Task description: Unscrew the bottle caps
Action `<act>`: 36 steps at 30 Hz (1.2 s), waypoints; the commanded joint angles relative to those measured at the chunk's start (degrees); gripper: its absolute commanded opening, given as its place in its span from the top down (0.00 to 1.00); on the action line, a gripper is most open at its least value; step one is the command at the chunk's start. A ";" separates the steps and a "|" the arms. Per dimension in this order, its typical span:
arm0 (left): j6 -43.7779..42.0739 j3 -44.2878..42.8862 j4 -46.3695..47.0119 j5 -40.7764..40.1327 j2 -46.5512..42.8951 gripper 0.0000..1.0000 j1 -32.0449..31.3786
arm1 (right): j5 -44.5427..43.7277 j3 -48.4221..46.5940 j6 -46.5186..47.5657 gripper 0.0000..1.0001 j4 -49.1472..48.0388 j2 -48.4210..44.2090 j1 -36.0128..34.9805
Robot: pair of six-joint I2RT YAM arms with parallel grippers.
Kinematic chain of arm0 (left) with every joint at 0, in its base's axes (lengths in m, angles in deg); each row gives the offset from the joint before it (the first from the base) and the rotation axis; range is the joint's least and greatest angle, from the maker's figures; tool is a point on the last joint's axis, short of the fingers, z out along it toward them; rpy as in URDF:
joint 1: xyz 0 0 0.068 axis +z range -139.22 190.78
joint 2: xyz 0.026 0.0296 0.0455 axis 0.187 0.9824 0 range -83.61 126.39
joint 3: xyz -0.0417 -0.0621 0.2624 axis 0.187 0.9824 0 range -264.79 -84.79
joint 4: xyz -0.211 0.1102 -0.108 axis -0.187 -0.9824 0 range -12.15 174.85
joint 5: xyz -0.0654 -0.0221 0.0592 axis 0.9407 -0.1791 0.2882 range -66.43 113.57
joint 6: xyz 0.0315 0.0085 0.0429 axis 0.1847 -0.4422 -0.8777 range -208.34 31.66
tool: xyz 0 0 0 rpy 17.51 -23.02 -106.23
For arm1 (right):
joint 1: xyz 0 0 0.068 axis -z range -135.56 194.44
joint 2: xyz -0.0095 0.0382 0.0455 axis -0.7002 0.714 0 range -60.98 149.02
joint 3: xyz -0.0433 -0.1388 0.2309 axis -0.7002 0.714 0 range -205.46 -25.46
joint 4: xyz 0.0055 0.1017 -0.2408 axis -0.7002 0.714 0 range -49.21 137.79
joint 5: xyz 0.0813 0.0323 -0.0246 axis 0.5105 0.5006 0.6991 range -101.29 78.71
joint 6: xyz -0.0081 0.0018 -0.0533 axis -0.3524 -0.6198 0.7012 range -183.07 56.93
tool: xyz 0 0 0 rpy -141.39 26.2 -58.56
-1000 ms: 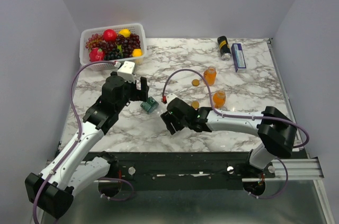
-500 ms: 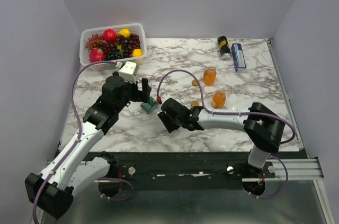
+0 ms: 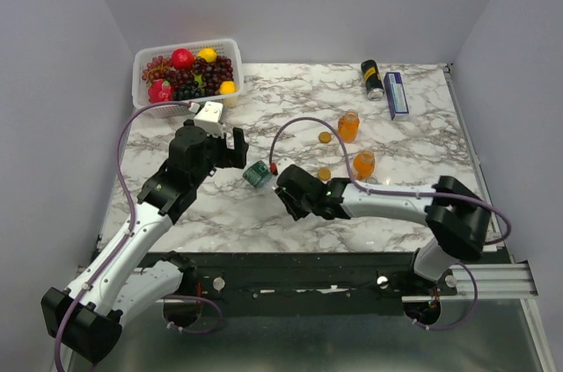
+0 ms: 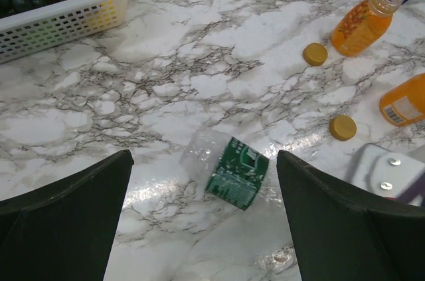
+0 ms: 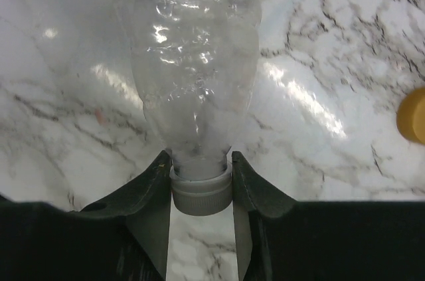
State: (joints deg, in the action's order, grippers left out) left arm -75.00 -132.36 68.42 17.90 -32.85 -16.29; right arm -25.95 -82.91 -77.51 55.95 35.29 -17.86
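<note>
A clear bottle (image 3: 257,174) with a green label (image 4: 237,173) lies on its side on the marble. Its neck points at my right gripper (image 5: 199,161), whose jaws press both sides of its pale grey cap (image 5: 201,192). My left gripper (image 4: 202,155) hovers open just behind that bottle, apart from it, in the top view (image 3: 234,147). Two capless orange juice bottles (image 3: 349,126) (image 3: 363,164) stand to the right. Two loose orange caps (image 3: 325,136) (image 3: 324,173) lie beside them.
A white basket (image 3: 145,95) of fruit stands at the back left. A black can (image 3: 371,79) and a blue box (image 3: 396,95) lie at the back right. The right arm's cable (image 3: 303,121) arches over the middle.
My right gripper has closed onto the clear bottle's cap. The bottle has shifted slightly to the right. The left gripper has stayed open in place.
</note>
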 commanded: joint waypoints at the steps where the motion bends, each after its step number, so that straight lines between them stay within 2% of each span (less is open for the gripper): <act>1: 0.90 -1.04 0.51 -1.74 -2.76 0.01 0.26 | 8.64 3.13 1.08 0.89 6.89 -13.81 -0.36; 3: -1.03 -0.07 2.00 3.88 -4.26 0.01 0.26 | 12.27 3.66 1.08 0.87 11.89 -17.59 -0.36; 4: -2.17 0.89 4.10 12.27 -5.57 0.01 0.26 | 14.28 3.66 1.08 0.87 13.83 -20.22 -0.36; 7: -3.94 1.78 7.80 27.94 -5.51 0.01 0.09 | 20.17 2.09 0.99 0.87 23.31 -23.39 -0.28; 8: -3.85 1.69 8.51 36.61 -4.98 0.01 0.00 | 21.50 1.64 0.90 0.87 27.69 -24.02 -0.27; 10: -3.50 1.60 10.44 44.22 -3.31 0.01 -1.14 | 25.96 0.94 0.99 0.86 30.97 -25.77 -0.27; 11: -3.33 1.69 10.88 51.22 -2.69 0.01 -2.01 | 27.56 0.68 1.25 0.86 33.59 -27.69 -0.27; 14: -4.72 0.64 9.58 59.09 0.82 0.01 -6.84 | 33.89 -0.38 2.31 0.86 37.82 -31.47 -0.27; 18: -8.33 -1.20 3.43 68.40 5.92 0.01 -14.22 | 40.57 -2.14 3.36 0.86 42.40 -34.38 0.34; 20: -9.82 -2.08 -0.35 69.21 8.20 0.01 -17.12 | 43.47 -2.66 3.54 0.86 44.33 -35.09 0.60; 25: -11.41 -3.05 -4.05 71.24 11.19 0.01 -19.25 | 46.73 -3.63 4.59 0.86 46.62 -37.11 1.83; 31: -15.01 -4.46 -10.54 66.32 14.18 0.01 -22.05 | 42.35 -7.41 7.05 0.86 51.11 -36.51 3.24; 36: -15.80 -4.90 -12.31 64.30 16.56 0.01 -24.43 | 41.90 -10.22 8.11 0.86 52.34 -35.54 3.59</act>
State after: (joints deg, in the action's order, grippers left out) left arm -88.63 -135.82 60.31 84.23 -17.92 -39.00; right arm 16.61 -90.14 -71.47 105.26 -0.75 -14.69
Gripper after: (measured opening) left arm 0.988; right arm 0.419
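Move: The left hand hangs open. The green-labelled bottle's middle lies about 8 cm to its right, 2 cm back and 19 cm below. The right fingers already grip that bottle's cap, with the body running forward and left, its middle about 5 cm ahead and 5 cm left. From the right hand, the nearer loose orange cap lies some 10 cm right and 7 cm ahead, and the nearer orange bottle about 19 cm right and 8 cm ahead. Keep the right fingers pinched on the cap and carry the bottle back some 18 cm, up and a bit right, away from the loose caps, swinging the fingertips backward. Bring the open left gripper back about 24 cm and to the right, rising briefly then sinking, and turn it roughly 85 degrees clockwise to straddle the bottle's labelled body; leave it open. ##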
